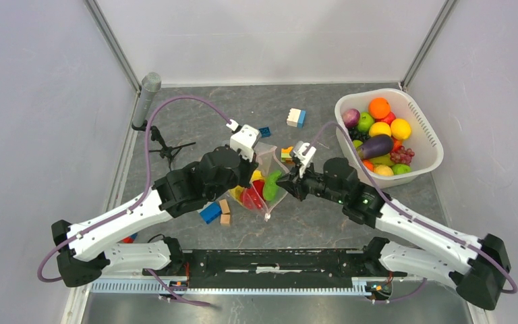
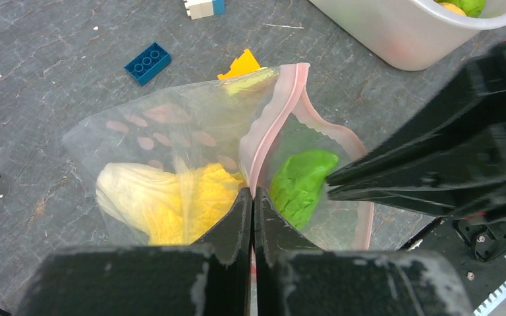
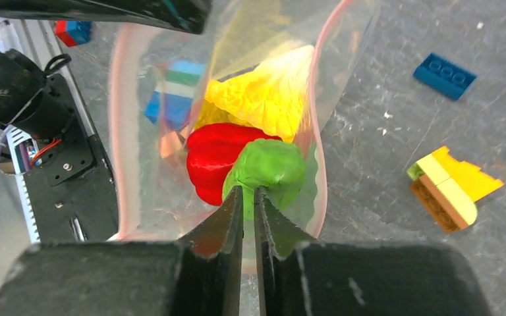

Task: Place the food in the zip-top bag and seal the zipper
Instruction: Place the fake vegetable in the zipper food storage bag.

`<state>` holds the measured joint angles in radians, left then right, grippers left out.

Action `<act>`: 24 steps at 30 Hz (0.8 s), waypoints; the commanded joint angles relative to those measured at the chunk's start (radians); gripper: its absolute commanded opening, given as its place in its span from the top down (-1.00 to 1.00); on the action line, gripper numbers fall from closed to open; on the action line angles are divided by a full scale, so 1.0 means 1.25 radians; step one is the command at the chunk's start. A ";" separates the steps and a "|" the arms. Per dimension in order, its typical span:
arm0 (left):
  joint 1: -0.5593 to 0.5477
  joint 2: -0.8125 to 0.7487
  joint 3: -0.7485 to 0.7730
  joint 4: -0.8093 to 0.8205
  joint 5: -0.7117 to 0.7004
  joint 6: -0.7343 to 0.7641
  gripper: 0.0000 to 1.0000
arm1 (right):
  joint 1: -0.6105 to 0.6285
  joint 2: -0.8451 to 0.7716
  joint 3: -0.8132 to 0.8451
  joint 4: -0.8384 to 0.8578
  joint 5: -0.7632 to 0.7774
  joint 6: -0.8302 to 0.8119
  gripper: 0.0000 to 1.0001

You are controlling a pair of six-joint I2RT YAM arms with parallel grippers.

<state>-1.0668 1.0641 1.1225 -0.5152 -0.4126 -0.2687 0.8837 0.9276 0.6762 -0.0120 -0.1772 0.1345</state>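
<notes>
The clear zip-top bag (image 1: pixel 264 160) stands mouth-up mid-table, its pink zipper (image 2: pixel 271 128) curving round the open mouth. Inside lie pieces of food: a yellow one (image 2: pixel 171 204), a red one (image 3: pixel 212 157) and a green one (image 3: pixel 268 164). My left gripper (image 2: pixel 253 192) is shut on the zipper strip at one side of the mouth. From the opposite side my right gripper (image 3: pixel 249 191) is closed down to a thin slit. The bag's near rim runs across that slit, and the tips lie over the green food. More food (image 1: pixel 380 128) fills the basket.
The white basket (image 1: pixel 433 145) sits at the back right. Loose building blocks lie round the bag: a blue one (image 2: pixel 147 62), a white-and-blue one (image 1: pixel 296 117), a yellow-brown one (image 3: pixel 451 187) and blue and tan ones (image 1: pixel 216 211). A grey cylinder (image 1: pixel 148 94) stands back left.
</notes>
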 commanded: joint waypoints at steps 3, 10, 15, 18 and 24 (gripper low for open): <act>0.004 -0.004 0.006 0.047 0.010 -0.032 0.95 | 0.007 0.134 0.062 0.111 -0.020 0.024 0.65; 0.005 -0.004 0.006 0.046 0.011 -0.034 0.96 | 0.020 0.293 0.176 0.122 -0.003 -0.010 0.50; 0.005 -0.007 0.002 0.052 0.000 -0.033 0.95 | 0.020 0.217 0.112 0.164 -0.040 -0.023 0.39; 0.005 0.001 0.002 0.059 0.003 -0.033 0.95 | 0.019 0.122 0.072 0.189 -0.074 -0.033 0.30; 0.006 0.001 0.000 0.060 0.005 -0.033 0.95 | 0.019 -0.046 0.046 0.120 0.010 -0.069 0.10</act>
<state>-1.0660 1.0702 1.1221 -0.5045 -0.4080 -0.2699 0.9035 0.9634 0.7406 0.1410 -0.2180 0.0990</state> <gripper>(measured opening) 0.040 0.429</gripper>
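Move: The green vegetable sits just inside the bag's mouth, right at the right fingertips: its middle is about 3 cm to the left, 1 cm ahead and 4 cm lower. The red pepper lies some 8 cm left, 2 cm back and 7 cm down; the yellow and green blocks stand outside, about 11 cm ahead, 5 cm right and 12 cm below. From the left hand, the green vegetable is roughly 5 cm right, 2 cm back and 8 cm down. With its fingertips nearly shut, the right hand pushes the green vegetable deeper into the bag, going about 6 cm left and 3–4 cm forward while dipping some 3 cm, then turns back to the right and rises clear by about 8 cm, tilting up slightly as the fingers spread to nearly half open. The left hand stays in place throughout, still pinching the rim so that the mouth stands open. ##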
